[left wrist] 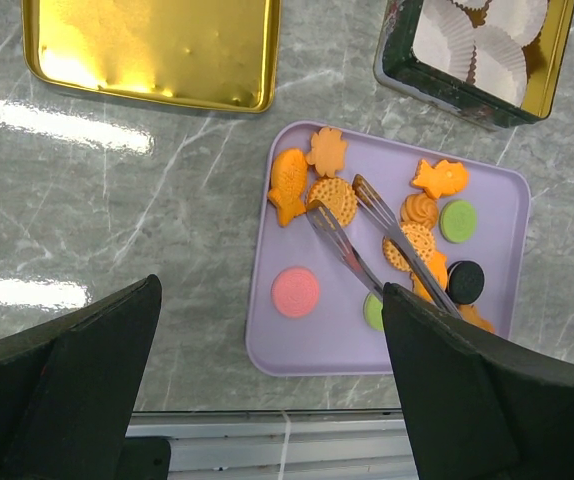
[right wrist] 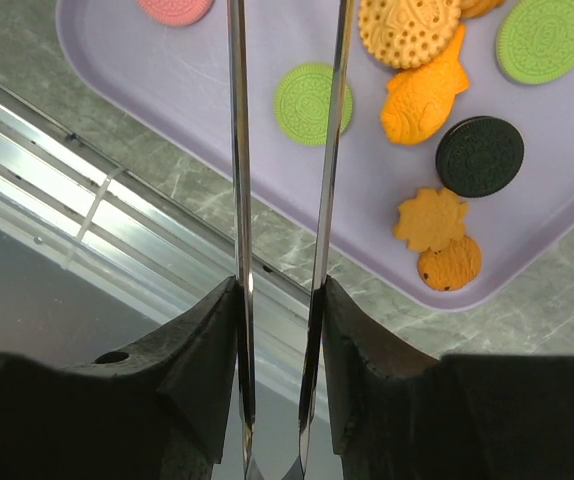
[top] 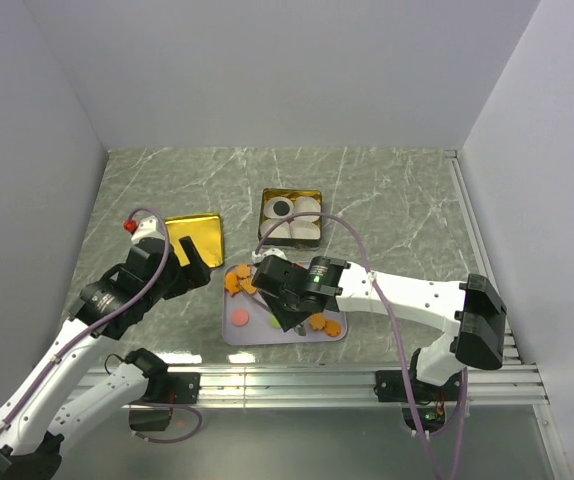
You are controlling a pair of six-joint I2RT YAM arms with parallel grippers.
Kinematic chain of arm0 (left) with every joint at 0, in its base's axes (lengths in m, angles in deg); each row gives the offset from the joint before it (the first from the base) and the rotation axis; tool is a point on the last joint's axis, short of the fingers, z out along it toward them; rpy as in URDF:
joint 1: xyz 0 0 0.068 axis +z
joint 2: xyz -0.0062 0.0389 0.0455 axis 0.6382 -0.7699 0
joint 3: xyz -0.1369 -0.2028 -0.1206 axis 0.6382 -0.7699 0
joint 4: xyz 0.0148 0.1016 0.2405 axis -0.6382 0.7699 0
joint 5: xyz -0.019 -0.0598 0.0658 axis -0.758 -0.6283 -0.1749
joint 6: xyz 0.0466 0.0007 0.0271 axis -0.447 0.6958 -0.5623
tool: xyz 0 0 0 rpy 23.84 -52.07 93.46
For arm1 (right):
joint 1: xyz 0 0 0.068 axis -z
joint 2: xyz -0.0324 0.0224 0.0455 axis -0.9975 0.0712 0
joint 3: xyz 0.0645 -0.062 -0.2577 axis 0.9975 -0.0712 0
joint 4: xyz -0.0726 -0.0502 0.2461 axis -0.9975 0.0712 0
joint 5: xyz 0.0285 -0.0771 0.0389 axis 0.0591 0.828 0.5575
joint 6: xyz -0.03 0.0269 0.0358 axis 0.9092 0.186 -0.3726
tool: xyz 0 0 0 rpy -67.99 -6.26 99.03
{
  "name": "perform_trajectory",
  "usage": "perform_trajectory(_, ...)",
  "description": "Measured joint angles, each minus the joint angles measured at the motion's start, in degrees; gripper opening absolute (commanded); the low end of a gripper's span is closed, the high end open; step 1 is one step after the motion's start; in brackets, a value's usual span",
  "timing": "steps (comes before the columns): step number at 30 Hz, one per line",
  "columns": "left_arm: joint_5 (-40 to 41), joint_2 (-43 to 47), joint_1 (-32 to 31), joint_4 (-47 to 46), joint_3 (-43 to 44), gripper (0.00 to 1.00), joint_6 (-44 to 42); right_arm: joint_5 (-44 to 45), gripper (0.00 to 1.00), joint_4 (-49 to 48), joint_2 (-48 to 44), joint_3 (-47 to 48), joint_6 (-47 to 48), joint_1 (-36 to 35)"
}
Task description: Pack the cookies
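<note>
The cookies lie on a lilac tray (left wrist: 307,345): mostly orange ones, plus a pink one (left wrist: 296,291), green ones (left wrist: 458,221) and a black one (left wrist: 465,281). My right gripper (right wrist: 279,300) is shut on the handles of metal tongs (right wrist: 237,150), low over the tray (top: 252,335). The tongs (left wrist: 367,240) reach left, their two tips on either side of a round orange cookie (left wrist: 339,197). My left gripper (left wrist: 267,300) hangs wide open and empty above the bare table, seen from above at the tray's left (top: 192,265).
A gold tin (top: 290,215) holding white paper cups (left wrist: 487,50) stands just behind the tray. Its gold lid (left wrist: 152,50) lies flat to the left. A metal rail (top: 347,380) runs along the table's near edge. Grey walls close in the table.
</note>
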Motion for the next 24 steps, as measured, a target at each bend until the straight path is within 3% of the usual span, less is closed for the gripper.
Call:
perform_trajectory(16,0.0,-0.1,0.0,0.0,0.0,0.97,0.0,1.9,0.33,3.3,-10.1,-1.7,-2.7,0.0)
perform_trajectory(24,0.0,-0.1,0.0,0.0,0.0,0.97,0.0,3.3,0.31,5.9,-11.8,7.5,-3.3,3.8)
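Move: The right hand holds the tongs, their tips already astride the round cracker, which lies about 9 cm ahead, 9 cm left and 12 cm below the hand. The flower cookie is some 4 cm beyond the cracker and 2 cm farther left, and the fish cracker about 5 cm to its left. The packing box stands roughly 27 cm ahead of the hand, 1 cm right. From the left hand, the cracker lies about 9 cm right, 1 cm ahead, 19 cm down. Up, slowly and then quickly, the right hand rises about 10 cm, first easing some 3 cm to the right and finally swinging forward towards the box. The fingers keep their squeeze on the tongs, whose tips carry the round cracker up off the tray, while the wrist tilts some 15 degrees, left side rising and tips swinging out. ##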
